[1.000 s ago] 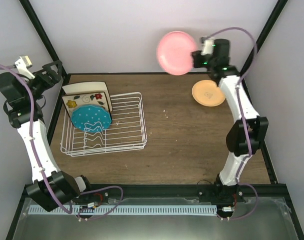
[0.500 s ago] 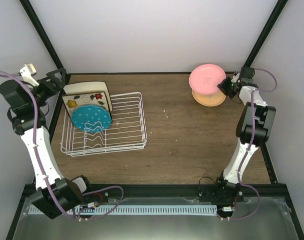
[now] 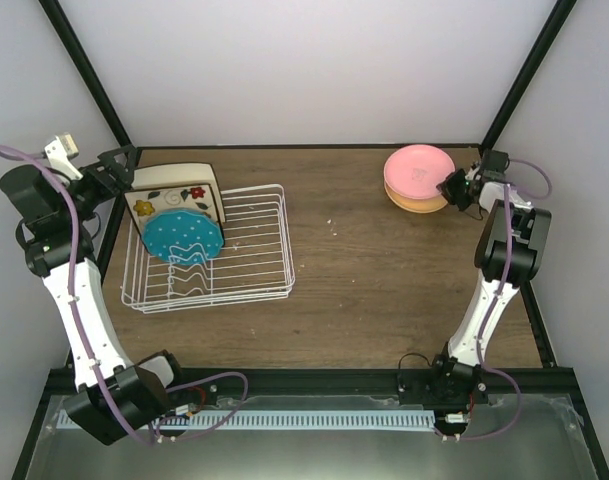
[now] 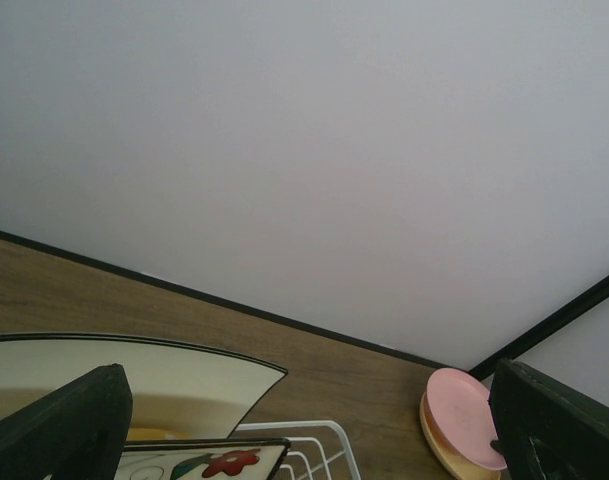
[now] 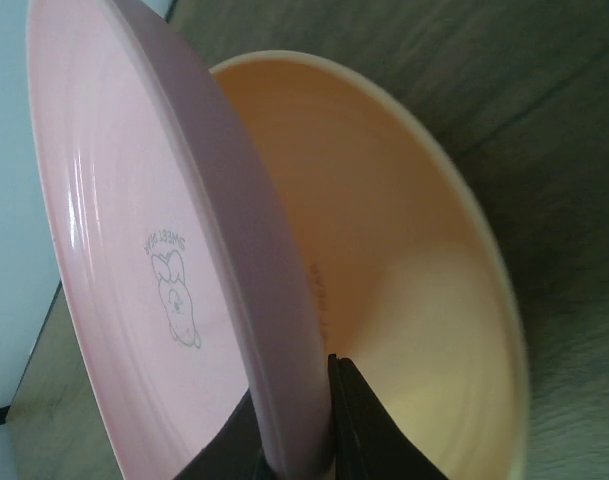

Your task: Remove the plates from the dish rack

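At the back right, my right gripper (image 3: pixel 454 187) is shut on the rim of a pink plate (image 3: pixel 418 170). This pink plate (image 5: pixel 134 250) is held tilted over a pale-orange plate (image 5: pixel 414 260), with one finger (image 5: pixel 369 425) between the two. The white wire dish rack (image 3: pixel 254 250) stands at the left. In it, upright, are a teal dotted plate (image 3: pixel 182 237), a square flowered plate (image 3: pixel 169 204) and a plain cream square plate (image 3: pixel 174 176). My left gripper (image 3: pixel 114 166) hovers open over the rack's back left corner, above the cream plate (image 4: pixel 114 365).
Black frame posts (image 3: pixel 84 80) rise at both back corners and pale walls close in the table. The left arm leans along the table's left edge and the right arm along its right edge. Brown tabletop (image 3: pixel 374 280) lies between the rack and the stacked plates.
The right arm has carried the pink plate from high in the air down and to the right, onto the pale-orange plate. The left gripper has shifted slightly towards the rack.
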Available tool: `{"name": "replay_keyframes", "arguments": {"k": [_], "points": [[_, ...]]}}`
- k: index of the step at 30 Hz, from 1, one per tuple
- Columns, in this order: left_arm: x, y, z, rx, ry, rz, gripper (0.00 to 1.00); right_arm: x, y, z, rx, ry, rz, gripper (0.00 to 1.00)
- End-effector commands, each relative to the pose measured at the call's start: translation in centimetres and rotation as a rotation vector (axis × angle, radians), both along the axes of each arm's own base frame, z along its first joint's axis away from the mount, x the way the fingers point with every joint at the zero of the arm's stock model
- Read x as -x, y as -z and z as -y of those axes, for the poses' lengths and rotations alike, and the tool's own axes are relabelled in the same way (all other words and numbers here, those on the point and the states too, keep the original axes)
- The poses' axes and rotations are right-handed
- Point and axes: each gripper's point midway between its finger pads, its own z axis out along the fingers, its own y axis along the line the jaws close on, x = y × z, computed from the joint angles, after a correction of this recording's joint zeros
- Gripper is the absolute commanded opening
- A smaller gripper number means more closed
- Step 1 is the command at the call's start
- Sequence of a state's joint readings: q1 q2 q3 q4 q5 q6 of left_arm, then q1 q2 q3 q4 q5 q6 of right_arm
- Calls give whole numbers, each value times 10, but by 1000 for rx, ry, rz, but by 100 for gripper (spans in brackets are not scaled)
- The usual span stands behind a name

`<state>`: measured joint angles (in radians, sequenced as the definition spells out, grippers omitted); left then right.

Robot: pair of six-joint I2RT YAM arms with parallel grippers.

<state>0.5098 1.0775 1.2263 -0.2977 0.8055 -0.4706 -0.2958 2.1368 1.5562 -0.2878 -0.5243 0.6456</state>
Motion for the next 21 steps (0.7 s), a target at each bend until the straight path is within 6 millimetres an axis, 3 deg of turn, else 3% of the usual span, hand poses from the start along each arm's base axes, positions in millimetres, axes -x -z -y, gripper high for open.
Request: {"name": "replay_keyframes", "arguments": {"k": [1,6,15,21], "points": [[6,2,5,-18,5,-9,100,-4,2,14,4,39,22,5],[5,4,4,-13,5,-15,100,-3,10,16,3,41,2,15],[4,4,4,-8,7,-16,100,4,20,11,35,-33,-24,56],[2,8,4,-3,15,-19,100,17,8,12,116,-85,-38,63]]}}
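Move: The right hand holds the pink plate by its right rim above the orange plate, whose middle lies about 8 cm to the hand's left, 3 cm ahead and some 5 cm below. The pink plate's middle is roughly 8 cm left and 4 cm ahead, almost level with the fingers. The black right-hand frame stands about 12 cm to the right, level fore and aft. From the idle left hand, the orange plate is some 24 cm ahead, 63 cm right and 38 cm below. Lower the right gripper gently, only about 2 cm with a touch to the right, to set the pink plate down on the orange one. While still sinking, start opening the fingers around the rim, then hold the hand almost in place and keep spreading them to a bit over half open so the plate comes free. ##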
